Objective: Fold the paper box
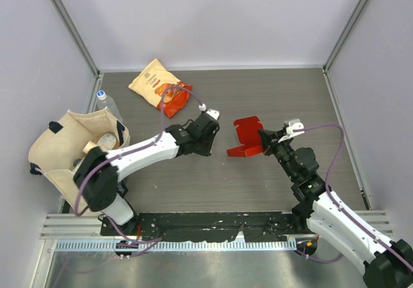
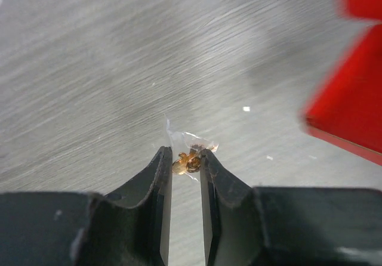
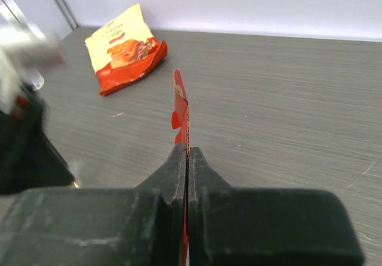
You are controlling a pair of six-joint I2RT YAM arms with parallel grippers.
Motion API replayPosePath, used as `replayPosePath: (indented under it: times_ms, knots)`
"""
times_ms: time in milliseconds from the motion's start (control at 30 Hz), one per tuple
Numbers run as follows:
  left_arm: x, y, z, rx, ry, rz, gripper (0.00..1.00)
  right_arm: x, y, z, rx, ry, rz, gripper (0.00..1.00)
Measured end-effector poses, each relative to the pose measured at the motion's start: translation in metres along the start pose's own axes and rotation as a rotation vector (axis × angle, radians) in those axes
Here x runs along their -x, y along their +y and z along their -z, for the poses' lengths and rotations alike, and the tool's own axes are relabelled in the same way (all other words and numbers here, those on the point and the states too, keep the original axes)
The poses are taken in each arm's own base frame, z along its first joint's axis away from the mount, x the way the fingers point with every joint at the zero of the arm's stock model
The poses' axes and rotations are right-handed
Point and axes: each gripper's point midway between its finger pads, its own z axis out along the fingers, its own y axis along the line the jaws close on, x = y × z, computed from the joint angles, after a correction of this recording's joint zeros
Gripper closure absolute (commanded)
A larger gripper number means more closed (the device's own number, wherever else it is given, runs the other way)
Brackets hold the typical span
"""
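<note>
The paper box [image 1: 247, 136], bright red thin cardboard with flaps, is held up off the table's middle. My right gripper [image 1: 266, 139] is shut on its right edge. In the right wrist view the paper box [image 3: 179, 108] runs edge-on out of that gripper [image 3: 187, 149]. My left gripper [image 1: 208, 139] hangs just left of the box, apart from it. Its jaws stand narrowly open in the left wrist view [image 2: 185, 152], and a small clear wrapper [image 2: 192, 158] with an amber piece lies at their tips. The paper box [image 2: 352, 111] shows blurred at the right edge there.
An orange-and-cream snack bag [image 1: 158, 84] lies at the back left. A cream tote bag [image 1: 74, 146] stands at the left edge with a clear bottle [image 1: 106, 104] behind it. Walls close in the table [image 1: 290, 94] on three sides.
</note>
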Motion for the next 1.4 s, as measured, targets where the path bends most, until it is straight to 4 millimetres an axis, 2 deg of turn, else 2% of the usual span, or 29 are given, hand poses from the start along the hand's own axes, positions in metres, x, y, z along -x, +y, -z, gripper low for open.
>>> replayPosePath:
  times_ms: [67, 200, 267, 333, 400, 500, 600, 633, 733, 767, 867, 933, 1033, 1100, 1167, 1267, 1400]
  knots:
    - [0.021, -0.007, 0.030, -0.066, -0.063, 0.003, 0.73, -0.010, 0.002, -0.002, 0.031, 0.006, 0.032, 0.98]
    - [0.075, -0.037, 0.110, -0.299, -0.253, 0.020, 0.73, -0.019, 0.015, -0.008, 0.126, -0.008, 0.093, 0.99]
    - [0.091, -0.053, 0.144, -0.427, -0.320, 0.018, 0.73, -0.016, 0.026, -0.010, 0.190, -0.047, 0.104, 0.99]
    - [0.097, -0.066, 0.162, -0.522, -0.349, 0.008, 0.74, -0.009, 0.037, -0.010, 0.250, -0.095, 0.107, 0.99]
    - [0.095, -0.078, 0.168, -0.592, -0.338, -0.004, 0.74, -0.002, 0.049, -0.009, 0.318, -0.142, 0.103, 0.99]
    - [0.085, -0.091, 0.161, -0.654, -0.274, -0.014, 0.74, 0.015, 0.064, -0.005, 0.392, -0.218, 0.089, 0.99]
    - [0.077, -0.098, 0.151, -0.677, -0.222, -0.022, 0.57, 0.033, 0.070, 0.001, 0.422, -0.297, 0.066, 0.99]
    - [0.075, -0.099, 0.150, -0.682, -0.210, -0.025, 0.47, 0.039, 0.072, 0.003, 0.429, -0.322, 0.056, 0.99]
    - [0.074, -0.101, 0.151, -0.688, -0.207, -0.026, 0.31, 0.054, 0.076, 0.008, 0.445, -0.375, 0.028, 0.99]
    - [0.074, -0.101, 0.151, -0.688, -0.208, -0.027, 0.29, 0.058, 0.077, 0.010, 0.451, -0.391, 0.019, 0.99]
    - [0.077, -0.098, 0.152, -0.671, -0.224, -0.018, 0.28, 0.067, 0.079, 0.014, 0.465, -0.429, -0.005, 0.99]
    - [0.083, -0.092, 0.159, -0.647, -0.263, -0.010, 0.32, 0.067, 0.079, 0.017, 0.470, -0.438, -0.020, 0.99]
    - [0.094, -0.072, 0.175, -0.575, -0.369, 0.013, 0.33, 0.062, 0.079, 0.019, 0.474, -0.432, -0.035, 0.99]
    - [0.098, -0.052, 0.189, -0.512, -0.454, 0.018, 0.30, 0.060, 0.079, 0.021, 0.478, -0.425, -0.049, 0.99]
    - [0.100, -0.042, 0.203, -0.497, -0.511, -0.034, 0.28, 0.057, 0.082, 0.022, 0.495, -0.414, -0.055, 0.99]
    - [0.104, -0.047, 0.214, -0.532, -0.547, -0.177, 0.26, 0.055, 0.088, 0.025, 0.535, -0.399, -0.061, 0.99]
    - [0.103, -0.059, 0.205, -0.566, -0.552, -0.380, 0.25, 0.049, 0.097, 0.030, 0.595, -0.366, -0.071, 0.99]
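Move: The red box, already pinched in the right fingers, has its middle roughly 13 cm right of the left hand, about level forward and some 10 cm higher; the chips bag lies 23 cm ahead of the left hand, 17 cm to its left and 6 cm below. From the right hand, the box's middle is about 4 cm left, 2 cm back and 3 cm down, and the small packet in the left fingers is roughly 17 cm left, 1 cm back and 14 cm down. The small packet, still pinched in the left fingers, is swept up nearly 20 cm, rightward and back to the box, then lowered slightly and let go as they open; the emptied left hand rises again and backs off leftward. Meanwhile the right hand, grip kept, brings the box left, up and back some 6 cm each way, tilting up and turning counter-clockwise. ##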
